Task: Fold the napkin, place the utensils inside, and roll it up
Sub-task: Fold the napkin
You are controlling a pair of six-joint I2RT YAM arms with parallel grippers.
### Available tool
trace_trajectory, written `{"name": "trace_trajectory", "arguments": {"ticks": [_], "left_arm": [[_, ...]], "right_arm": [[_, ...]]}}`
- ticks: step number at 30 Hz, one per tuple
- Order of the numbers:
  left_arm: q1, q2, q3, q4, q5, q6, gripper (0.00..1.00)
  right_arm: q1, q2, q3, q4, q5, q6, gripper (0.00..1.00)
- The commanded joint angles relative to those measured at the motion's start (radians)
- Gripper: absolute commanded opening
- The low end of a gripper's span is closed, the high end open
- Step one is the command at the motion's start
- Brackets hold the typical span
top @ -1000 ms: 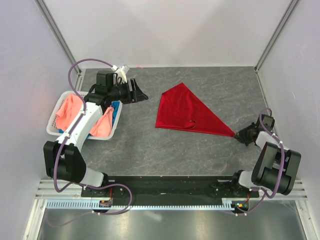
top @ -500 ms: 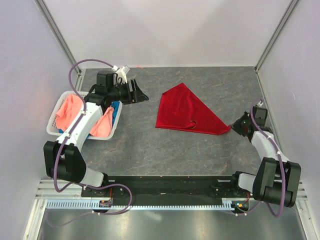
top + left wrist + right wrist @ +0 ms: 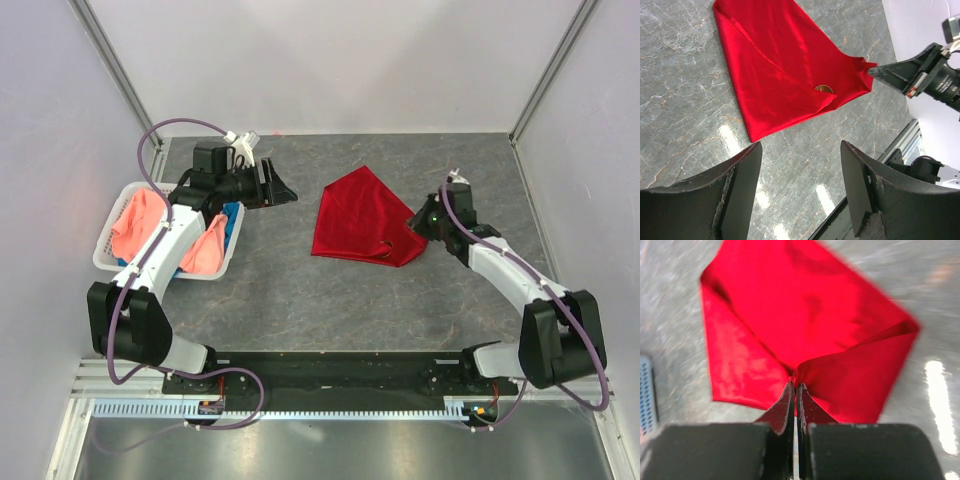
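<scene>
The deep red napkin (image 3: 355, 215) lies partly folded on the grey table's middle. My right gripper (image 3: 418, 222) is shut on the napkin's right corner (image 3: 796, 374) and holds it lifted over the cloth's right side, so the fabric bunches at the fingertips (image 3: 790, 395). A small copper ring peeks from under a fold; the remainder of it is hidden. My left gripper (image 3: 285, 190) hovers open to the left of the napkin, with nothing between its fingers (image 3: 747, 170). The left wrist view also shows the napkin (image 3: 775, 65) and the right gripper (image 3: 890, 74).
A white basket (image 3: 105, 258) stands at the left edge, under my left arm, holding salmon-pink cloths (image 3: 135, 225) and a blue cloth (image 3: 232, 222). Enclosure walls close in the back and both sides.
My right gripper has swung from the table's right edge leftward and away, pulling the napkin's long right point in over the cloth. The left arm has not moved.
</scene>
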Motion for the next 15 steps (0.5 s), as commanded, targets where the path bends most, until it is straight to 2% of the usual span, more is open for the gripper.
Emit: {"name": "trace_trajectory", "arguments": {"ticks": [1,6,15], "left_arm": [[0.006,-0.02,-0.002,0.019,0.02,0.007,0.72],[0.006,-0.023,-0.003,0.021,0.02,0.009,0.72],[0.006,-0.023,-0.003,0.019,0.019,0.01,0.72]], "right_arm": [[0.107,0.065,0.084,0.113,0.036,0.052,0.0],[0.212,0.171,0.152,0.169,0.035,0.073,0.0],[0.315,0.289,0.258,0.206,0.023,0.087,0.0]]}}
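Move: The right gripper already pinches the napkin's right corner, lifted about 12 cm above the table. The middle of the napkin's left edge, towards which the corner is being carried, lies some 26 cm to its left and 6 cm ahead. The spoon bowl shows about 7 cm left and 2 cm back; the napkin's far corner is roughly 13 cm left and 21 cm ahead. From the idle left gripper, that left edge is about 8 cm right, 2 cm ahead and 22 cm below. Keep the right fingers shut on the napkin corner and sweep it about 13 cm to the left, a touch forward, across the napkin towards its left edge, staying nearly level. Let the hand turn some 15 degrees counter-clockwise on the way, and ease off towards the end. ##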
